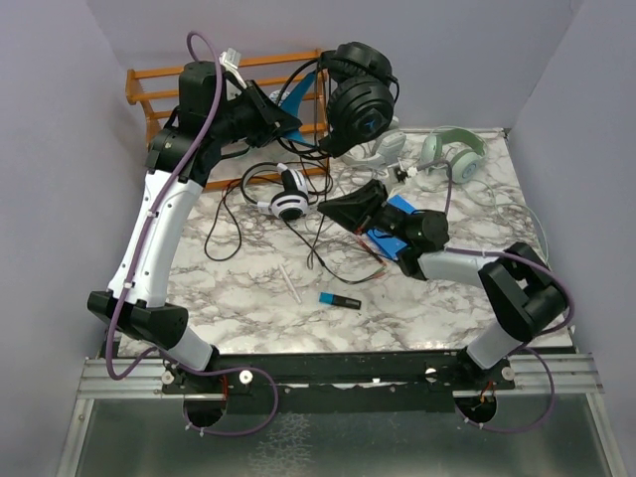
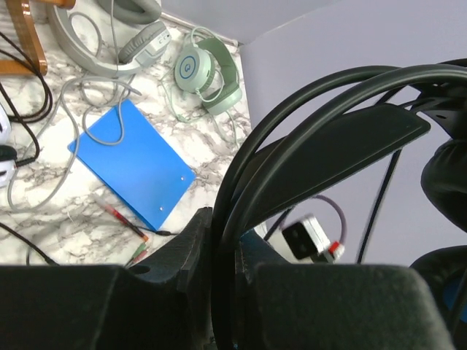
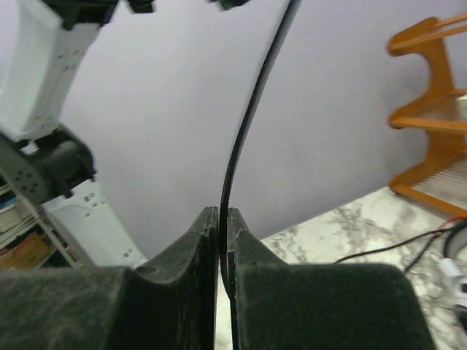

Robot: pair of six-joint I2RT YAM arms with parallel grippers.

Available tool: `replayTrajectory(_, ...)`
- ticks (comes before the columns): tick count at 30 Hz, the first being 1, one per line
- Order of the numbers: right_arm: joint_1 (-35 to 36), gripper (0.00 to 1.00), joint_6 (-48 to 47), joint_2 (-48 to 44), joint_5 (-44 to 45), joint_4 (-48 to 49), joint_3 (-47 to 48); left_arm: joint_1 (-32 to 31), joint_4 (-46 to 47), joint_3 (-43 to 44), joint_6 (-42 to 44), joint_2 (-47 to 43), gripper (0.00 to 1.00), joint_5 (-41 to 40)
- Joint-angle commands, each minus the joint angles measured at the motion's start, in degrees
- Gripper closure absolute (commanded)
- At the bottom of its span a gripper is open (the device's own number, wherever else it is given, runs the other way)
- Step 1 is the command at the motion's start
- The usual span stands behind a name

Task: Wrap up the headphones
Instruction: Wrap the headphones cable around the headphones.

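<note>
The all-black headphones (image 1: 360, 91) hang in the air over the back of the table, and my left gripper (image 1: 290, 119) is shut on their headband (image 2: 321, 138). In the left wrist view the band runs between the pinched jaws of the left gripper (image 2: 226, 237). Their thin black cable (image 3: 249, 120) drops toward the table. My right gripper (image 1: 331, 211) (image 3: 223, 219) is shut on this cable well above the marble. A white-and-black pair (image 1: 289, 195) lies beside it. A pale grey-white pair (image 1: 384, 149) (image 2: 109, 36) and a pale green pair (image 1: 454, 149) (image 2: 208, 73) lie at the back right.
A wooden rack (image 1: 149, 87) (image 3: 438, 109) stands at the back left. A blue board (image 1: 397, 221) (image 2: 135, 164) lies under the right arm. Loose cables (image 1: 234, 224) sprawl over the marble top; a white stick (image 1: 290, 283) and a blue marker (image 1: 340, 299) lie near the front.
</note>
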Motion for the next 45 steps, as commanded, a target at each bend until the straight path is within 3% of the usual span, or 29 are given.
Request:
replayTrajectory(1,3.13,0.86,-0.68,-5.08,-3.38,5.02,-2.65,-0.56,6.78,-0.60,1.66,-2.45,1.00,-2.37)
replayTrajectory(12,4.62,0.69,-4.94,-10.21,-3.59,-2.12,-2.92,-2.06,6.50,-1.15,4.01,-4.15,1.00,-2.95)
replayTrajectory(21,5.16,0.51,0.41,-7.07,-10.68,2.88,0.13,-2.57,5.82,-2.56,4.82,-6.34,1.00,-5.33)
replayTrajectory(38,10.14,0.46,-2.55,-1.80,-8.75,0.66,7.70,-4.61,5.87,-2.05,3.97,-6.87,1.00,-5.85)
replayTrajectory(45,10.90,0.55,-6.96,0.80,-3.53,-3.40,6.21,-4.90,5.90,-2.81,4.06,-7.62,1.00,-6.65)
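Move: The black headphones, held up by the left gripper, hang about 15 cm ahead of the right gripper, 4 cm to its right and 14 cm higher; their cable is already between the right fingertips. On the table some 30 cm below the right gripper, the white headphones lie 20 cm ahead and 12 cm left, the highlighter 6 cm back and 1 cm right, and the white pen 2 cm back and 11 cm left. From the left gripper, the black headphones are about 6 cm ahead, 9 cm right and 3 cm up. Draw the right gripper back about 8 cm, away from the black headphones, rising 4 cm, then carry it some 5 cm left over the table, turning it counter-clockwise. Meanwhile open its fingers from nearly shut to about half, so the cable runs loosely between them. Keep the left grip on the headband, easing it slightly back and tipping it up. ##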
